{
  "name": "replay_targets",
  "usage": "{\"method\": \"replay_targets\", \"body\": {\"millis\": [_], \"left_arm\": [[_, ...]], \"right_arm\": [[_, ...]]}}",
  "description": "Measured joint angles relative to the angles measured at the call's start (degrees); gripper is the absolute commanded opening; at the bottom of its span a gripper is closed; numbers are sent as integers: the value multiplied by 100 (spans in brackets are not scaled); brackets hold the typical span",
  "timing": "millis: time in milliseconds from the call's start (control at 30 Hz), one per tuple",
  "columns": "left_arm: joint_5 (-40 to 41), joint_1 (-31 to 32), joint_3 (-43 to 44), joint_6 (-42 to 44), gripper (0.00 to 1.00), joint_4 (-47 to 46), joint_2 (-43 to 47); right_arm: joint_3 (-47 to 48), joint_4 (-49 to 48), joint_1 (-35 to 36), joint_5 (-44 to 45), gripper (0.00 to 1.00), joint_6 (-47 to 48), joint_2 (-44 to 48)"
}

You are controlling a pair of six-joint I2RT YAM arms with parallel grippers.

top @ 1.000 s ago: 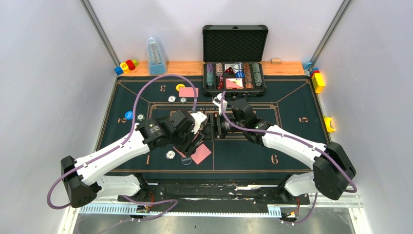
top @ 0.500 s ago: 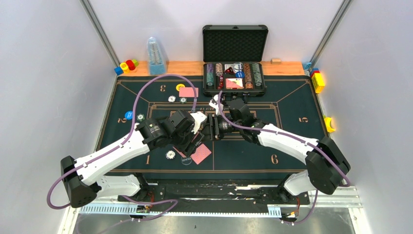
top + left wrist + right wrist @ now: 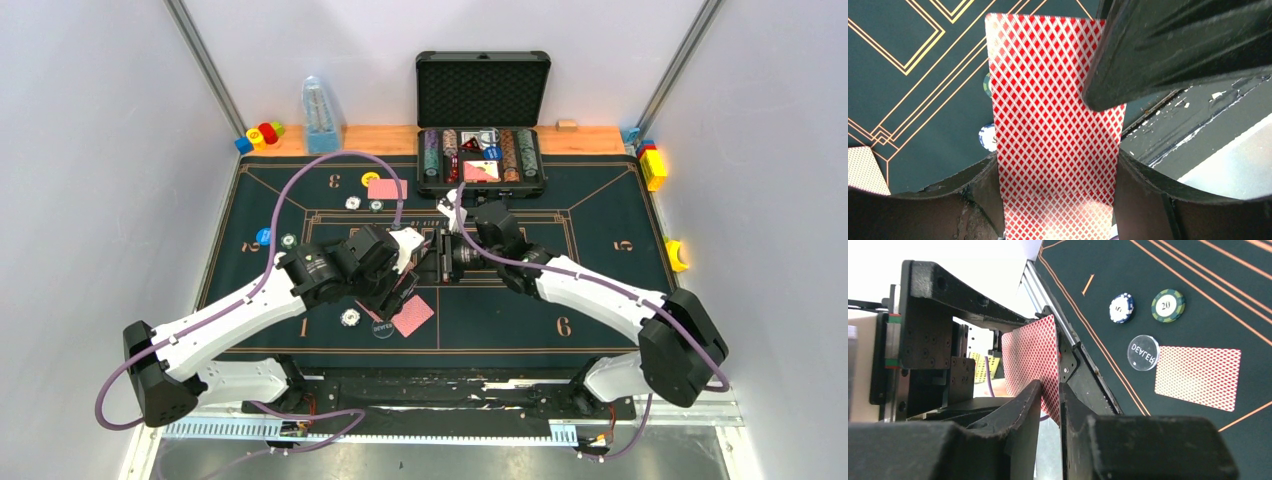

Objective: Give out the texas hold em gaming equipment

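A red-backed playing card (image 3: 1048,125) stands on edge between the arms above the green mat (image 3: 600,270). My left gripper (image 3: 1055,200) is shut on it, one jaw against each long side. My right gripper (image 3: 1050,387) has its jaws drawn in on the card's (image 3: 1030,355) free end, one finger (image 3: 1173,50) lying across its back. In the top view both grippers, left (image 3: 405,258) and right (image 3: 440,256), meet at mid-table. Below them on the mat lie another card (image 3: 412,316), a clear dealer button (image 3: 381,327) and a white chip (image 3: 349,317).
An open black case (image 3: 482,90) with chip rows and cards stands at the back. Near seat 3 lie a card (image 3: 387,188), a yellow disc (image 3: 370,179) and two chips (image 3: 352,202). A blue disc (image 3: 264,236) lies left. Toy blocks (image 3: 262,134) and a blue bottle (image 3: 320,115) line the back edge.
My right gripper is still close beside the left gripper at the card's end. The left arm and its grip have stayed put.
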State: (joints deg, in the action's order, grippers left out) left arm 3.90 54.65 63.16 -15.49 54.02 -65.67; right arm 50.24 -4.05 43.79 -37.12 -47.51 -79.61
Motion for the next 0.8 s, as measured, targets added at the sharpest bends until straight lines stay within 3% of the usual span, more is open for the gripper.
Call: {"method": "replay_targets", "body": {"millis": [233, 333, 533, 800], "left_arm": [[0, 0, 0, 0, 0, 20, 0], [0, 0, 0, 0, 0, 20, 0], [0, 0, 0, 0, 0, 22, -2], [20, 0, 0, -2, 0, 22, 0]], "right_arm": [[0, 164, -105, 385, 17, 74, 291], [0, 175, -146, 492, 0, 114, 398], [-251, 205, -321, 774, 0, 175, 872], [-1305, 164, -887, 1327, 0, 162, 2557]]}}
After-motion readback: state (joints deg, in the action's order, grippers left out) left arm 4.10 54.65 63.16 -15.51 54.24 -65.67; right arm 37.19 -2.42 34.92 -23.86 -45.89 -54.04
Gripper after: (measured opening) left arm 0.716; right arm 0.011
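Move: The top card, already pushed partly out of the deck in the left hand, has its middle about 4 cm to the right hand's left, 1 cm back and 1 cm lower. Loose on the mat some 19 cm below that hand are a dealt card, about 2 cm ahead and 2 cm left, and the dealer button, 8 cm left and 1 cm back. From the left hand the top card lies roughly 3 cm right and 1 cm ahead, at its height. Forward, up and a little right at first, the right hand eases about 3 cm with its fingertips at the jutting end of the top card, then shuts them on it. It speeds off mainly to the right, some 9 cm in all, still rising, and turns clockwise about 20 degrees, drawing the card away from the deck. The left hand stays still and keeps the deck gripped. ##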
